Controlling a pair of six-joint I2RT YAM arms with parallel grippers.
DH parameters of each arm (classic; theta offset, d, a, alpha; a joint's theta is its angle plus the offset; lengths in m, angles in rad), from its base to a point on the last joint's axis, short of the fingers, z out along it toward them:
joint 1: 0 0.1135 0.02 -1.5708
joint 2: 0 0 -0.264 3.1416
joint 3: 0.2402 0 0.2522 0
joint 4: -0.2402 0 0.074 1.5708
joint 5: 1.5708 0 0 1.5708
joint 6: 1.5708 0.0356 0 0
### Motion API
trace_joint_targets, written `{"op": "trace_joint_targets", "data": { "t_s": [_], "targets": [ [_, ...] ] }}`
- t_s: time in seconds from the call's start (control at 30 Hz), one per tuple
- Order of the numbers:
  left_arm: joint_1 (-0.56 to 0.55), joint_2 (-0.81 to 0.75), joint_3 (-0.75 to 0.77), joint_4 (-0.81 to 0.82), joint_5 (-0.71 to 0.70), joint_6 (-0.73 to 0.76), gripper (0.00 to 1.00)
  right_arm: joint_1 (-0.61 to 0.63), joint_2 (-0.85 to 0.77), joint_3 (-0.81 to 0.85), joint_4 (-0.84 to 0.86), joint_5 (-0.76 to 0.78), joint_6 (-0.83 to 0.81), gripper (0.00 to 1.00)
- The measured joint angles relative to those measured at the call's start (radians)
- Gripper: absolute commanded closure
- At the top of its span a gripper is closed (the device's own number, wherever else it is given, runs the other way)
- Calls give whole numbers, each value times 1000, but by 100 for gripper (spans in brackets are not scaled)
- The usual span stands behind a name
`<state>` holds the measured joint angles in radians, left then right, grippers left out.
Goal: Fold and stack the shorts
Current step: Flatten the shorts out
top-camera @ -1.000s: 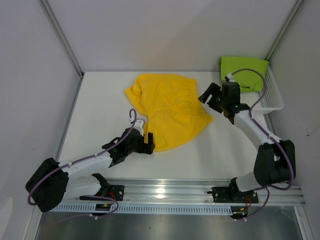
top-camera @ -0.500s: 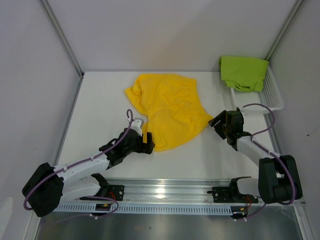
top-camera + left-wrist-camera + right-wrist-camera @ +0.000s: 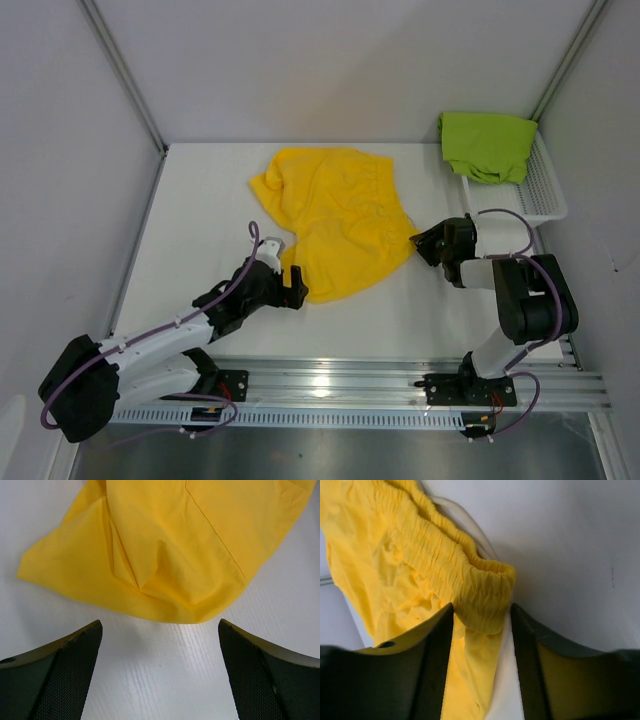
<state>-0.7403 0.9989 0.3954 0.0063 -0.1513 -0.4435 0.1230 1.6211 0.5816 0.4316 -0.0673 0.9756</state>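
Note:
The yellow shorts (image 3: 335,210) lie crumpled and spread on the white table (image 3: 200,210). My right gripper (image 3: 425,243) sits low at their right edge. In the right wrist view its jaws straddle the gathered elastic waistband corner (image 3: 480,600); the gripper (image 3: 481,609) is still open, with a strip of table showing beside the right finger (image 3: 530,645). My left gripper (image 3: 295,285) is wide open just short of the shorts' near hem (image 3: 190,612), with nothing between its fingers (image 3: 65,670). The green shorts (image 3: 487,145) lie bunched in the basket.
A white mesh basket (image 3: 540,200) stands at the back right against the right wall. Grey walls close in the table on the left, back and right. An aluminium rail (image 3: 330,385) runs along the near edge by the arm bases.
My right arm has dropped from beside the basket down to the shorts' right edge, and its jaws have narrowed round the waistband. The left gripper has risen slightly and stays wide open.

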Motion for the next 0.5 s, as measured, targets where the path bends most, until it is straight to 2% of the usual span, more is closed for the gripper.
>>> {"op": "trace_joint_targets", "data": {
  "t_s": [0.07,0.1,0.17,0.33,0.5],
  "targets": [
    [0,-10,-5,0,0,0,1,0,13,2,-1,7,4,77],
    [0,-12,-6,0,0,0,1,0,16,2,-6,13,0,89],
    [0,-13,-7,0,0,0,1,0,15,6,-10,16,-2,100],
    [0,-33,-15,11,6,14,1,1,-26,72,-117,23,-31,100],
    [-21,-48,-19,33,18,28,1,12,-198,163,-315,72,-80,100]
  ]
}}
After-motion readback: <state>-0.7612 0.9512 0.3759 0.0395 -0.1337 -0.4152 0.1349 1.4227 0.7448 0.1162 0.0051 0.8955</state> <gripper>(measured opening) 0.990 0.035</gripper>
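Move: The right hand's half-open fingers already straddle the right-hand corner of the shorts' waistband, which sits about 1 cm ahead and 1 cm below, level sideways. The middle of the spread shorts is some 18 cm to this hand's left and 4 cm farther out; the white basket is roughly 22 cm to the right and 15 cm ahead. From the left hand that corner lies about 14 cm ahead, 26 cm right and 5 cm down. The right fingers shut on the waistband corner and pinch it, the hand dipping only slightly as they close. With the cloth gripped, it then lifts nearly straight up off the table, about 7 to 8 cm and quickening, its fingertips tilting up slightly. ##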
